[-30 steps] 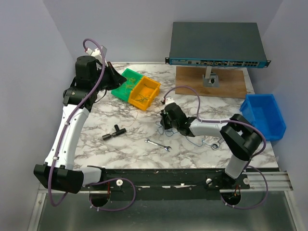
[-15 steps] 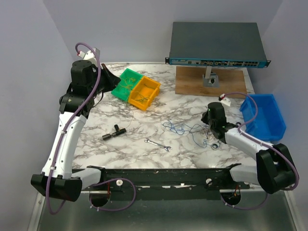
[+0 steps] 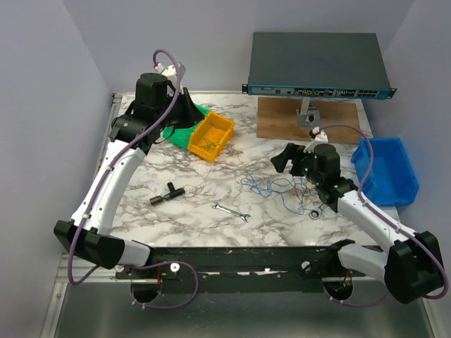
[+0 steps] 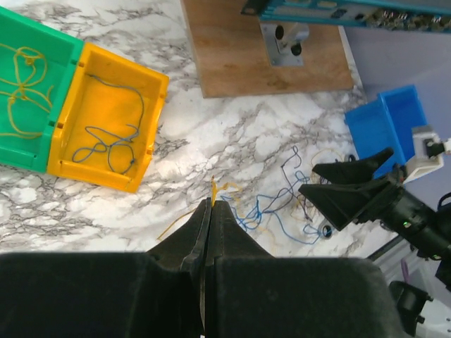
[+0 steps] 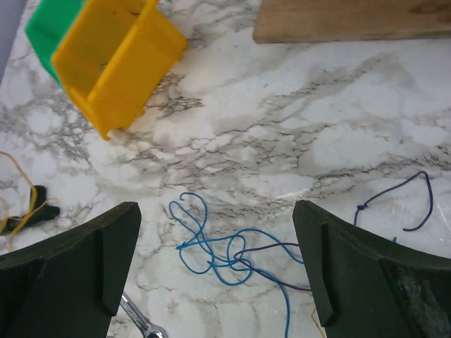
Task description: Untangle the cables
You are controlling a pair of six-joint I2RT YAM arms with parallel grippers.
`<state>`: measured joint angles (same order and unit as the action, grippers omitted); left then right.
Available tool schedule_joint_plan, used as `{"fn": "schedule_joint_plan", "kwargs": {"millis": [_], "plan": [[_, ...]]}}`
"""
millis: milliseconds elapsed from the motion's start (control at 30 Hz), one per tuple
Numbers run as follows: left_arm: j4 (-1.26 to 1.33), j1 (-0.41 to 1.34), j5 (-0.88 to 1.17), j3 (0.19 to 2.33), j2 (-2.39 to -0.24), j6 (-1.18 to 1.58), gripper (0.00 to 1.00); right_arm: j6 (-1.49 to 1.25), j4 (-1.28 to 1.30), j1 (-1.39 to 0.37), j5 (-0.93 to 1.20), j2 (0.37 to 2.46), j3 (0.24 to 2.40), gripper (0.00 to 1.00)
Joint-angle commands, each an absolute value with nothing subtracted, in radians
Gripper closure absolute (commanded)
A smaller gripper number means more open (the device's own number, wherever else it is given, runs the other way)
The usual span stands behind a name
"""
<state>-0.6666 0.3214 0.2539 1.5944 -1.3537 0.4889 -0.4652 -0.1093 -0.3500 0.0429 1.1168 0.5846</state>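
Note:
The cables (image 3: 271,186) lie as a loose tangle of thin blue, purple and yellow strands on the marble table, right of centre. My right gripper (image 3: 289,158) hovers open just above their far edge. In the right wrist view its wide-spread fingers (image 5: 320,260) frame the blue loops (image 5: 211,243), with nothing held by the right gripper (image 5: 215,211). My left gripper (image 4: 211,204) is shut on a yellow cable (image 4: 214,189), which sticks out of its tips and trails down toward the black T-piece. From above, the left gripper (image 3: 189,109) is raised over the green bin.
A green bin (image 4: 28,91) holds yellow wires and a yellow bin (image 4: 106,134) holds a grey-blue wire. On the table lie a silver wrench (image 3: 232,211), a black T-piece (image 3: 165,193) and a small ring (image 3: 315,211). A blue bin (image 3: 387,169) and a switch (image 3: 317,67) stand at the right.
My right gripper has opened and risen to hover over the cable tangle. The left arm has swung right toward the bins, staying shut.

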Motion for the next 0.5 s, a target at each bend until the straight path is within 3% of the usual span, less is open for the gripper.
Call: {"fn": "schedule_joint_plan", "kwargs": {"millis": [0,200,467], "plan": [[-0.761,0.345,0.172,1.648,-1.406,0.454,1.0,-0.395,-0.125,-0.352,0.186,1.076,0.621,0.01],[-0.761,0.339,-0.09,1.558,-1.342,0.473,1.0,-0.383,-0.119,-0.351,0.183,1.051,0.597,0.01],[-0.685,0.337,-0.129,1.217,-1.234,0.57,1.0,-0.415,-0.172,-0.351,0.202,1.055,0.546,0.03]]}}
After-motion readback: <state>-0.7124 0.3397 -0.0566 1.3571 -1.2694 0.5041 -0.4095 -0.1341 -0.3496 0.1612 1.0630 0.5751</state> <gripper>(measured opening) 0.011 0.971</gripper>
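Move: The shut left fingers already hold the yellow cable; the green bin, where other yellow cable lies, is roughly 27 cm ahead, 8 cm left and 32 cm below. The orange bin lies some 22 cm ahead, neither left nor right, equally far below. The black tool is level with the hand, 15 cm left and 34 cm below. From the right hand the green bin is about 29 cm ahead, 36 cm left, 11 cm below. Still pinching the yellow cable, the left hand sinks about 8 cm and swings 5 cm left, turning counter-clockwise. ##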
